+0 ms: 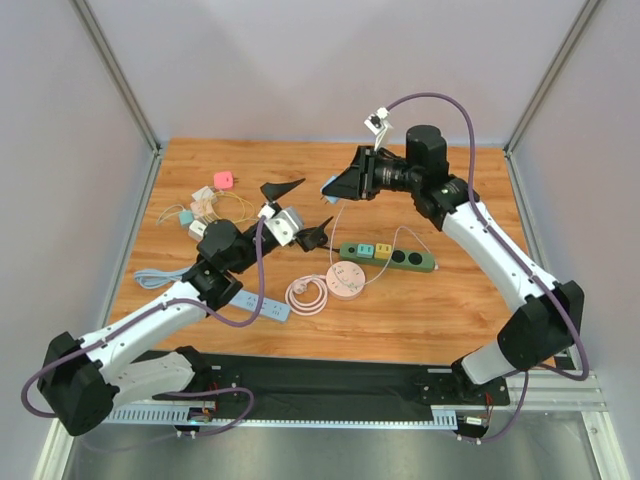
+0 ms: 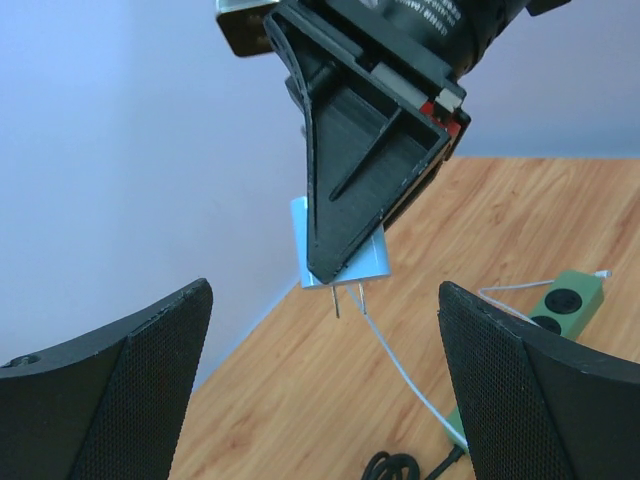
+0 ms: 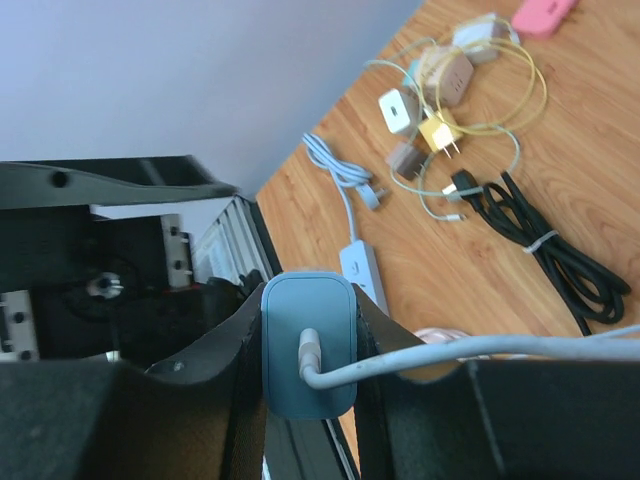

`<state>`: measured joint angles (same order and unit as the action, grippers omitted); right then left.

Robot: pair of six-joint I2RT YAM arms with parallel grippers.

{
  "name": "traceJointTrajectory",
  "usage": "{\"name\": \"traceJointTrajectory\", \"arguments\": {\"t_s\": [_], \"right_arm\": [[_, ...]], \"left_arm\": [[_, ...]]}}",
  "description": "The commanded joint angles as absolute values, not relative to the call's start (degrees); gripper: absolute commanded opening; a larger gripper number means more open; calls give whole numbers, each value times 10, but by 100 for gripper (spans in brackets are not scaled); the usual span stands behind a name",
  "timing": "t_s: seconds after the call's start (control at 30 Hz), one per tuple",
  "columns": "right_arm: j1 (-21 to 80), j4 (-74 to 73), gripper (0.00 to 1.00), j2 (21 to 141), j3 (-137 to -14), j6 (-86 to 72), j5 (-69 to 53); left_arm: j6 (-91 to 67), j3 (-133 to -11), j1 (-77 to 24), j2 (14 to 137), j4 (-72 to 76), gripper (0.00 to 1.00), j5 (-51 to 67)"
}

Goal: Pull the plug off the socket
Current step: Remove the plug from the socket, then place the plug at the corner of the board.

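Note:
My right gripper (image 1: 337,188) is shut on a light-blue plug (image 3: 308,345) and holds it in the air above the table's far middle. Its two bare metal prongs (image 2: 347,298) point down, plugged into nothing. A white cable (image 2: 410,375) runs from the plug's back down toward the table. The socket, a green power strip (image 1: 388,256), lies flat on the wood below and to the right of the plug; it also shows in the left wrist view as the green strip (image 2: 567,298). My left gripper (image 1: 300,212) is open and empty, just left of and below the plug.
A heap of small adapters and thin cables (image 1: 203,208) and a pink adapter (image 1: 223,180) lie at the back left. A pale-blue power strip (image 1: 255,305) lies under my left arm. A coiled pink cable (image 1: 308,295) and a round white-pink disc (image 1: 345,278) lie mid-table. A black cord (image 3: 545,245) lies beside the heap.

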<state>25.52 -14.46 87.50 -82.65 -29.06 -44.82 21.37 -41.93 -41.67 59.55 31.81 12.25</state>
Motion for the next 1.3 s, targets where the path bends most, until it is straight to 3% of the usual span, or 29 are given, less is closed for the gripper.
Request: {"name": "traceJointTrajectory", "arguments": {"t_s": [0.0, 0.47, 0.77, 0.87, 0.9, 0.97, 1.03, 1.1, 1.17, 1.2, 1.27], "right_arm": [[266, -58, 0, 819, -821, -342, -435], [283, -48, 0, 795, -779, -340, -407], [286, -39, 0, 788, -764, -350, -407], [286, -36, 0, 786, -760, -353, -405], [286, -36, 0, 785, -759, -355, -405], [286, -33, 1, 783, -758, -359, -405], [286, -33, 4, 782, -757, -359, -405], [286, -33, 15, 779, -755, -357, -403], [286, -39, 31, 774, -754, -339, -401], [286, -41, 51, 772, -756, -331, -400], [283, -63, 69, 767, -761, -312, -389]], "left_arm": [[215, -454, -423, 616, 347, 100, 152], [165, -503, -443, 677, 357, 97, 108], [170, -533, -447, 699, 322, 82, 98], [178, -544, -447, 707, 303, 68, 103], [179, -552, -447, 710, 299, 55, 104], [180, -561, -447, 713, 287, 42, 105], [183, -564, -447, 713, 279, 21, 110], [185, -564, -447, 708, 276, 0, 105], [178, -559, -447, 702, 275, 0, 93], [175, -556, -448, 696, 275, 0, 88], [164, -550, -448, 690, 268, 0, 65]]}}
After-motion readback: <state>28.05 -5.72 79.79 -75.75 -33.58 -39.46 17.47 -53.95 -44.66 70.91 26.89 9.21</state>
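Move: The blue plug is already off the green socket strip, pinched in the right fingertips about 1 cm left of that hand point. It hangs some 4 cm ahead of the open left hand, 5 cm to its right and 2 cm lower. From the right hand, the strip's middle lies about level in reach, 13 cm right and 28 cm down; the pink disc lies 6 cm back, 3 cm right and equally low. The blue plug gets a second grip in mid-air: the left hand comes about 5 cm, mostly right and partly forward, tipping slightly down, then shuts its fingers on the plug's sides. The right hand first lifts the plug about 4.5 cm and draws it 2 cm back, sinks some 2 cm, then stays nearly still and finally opens off it. ##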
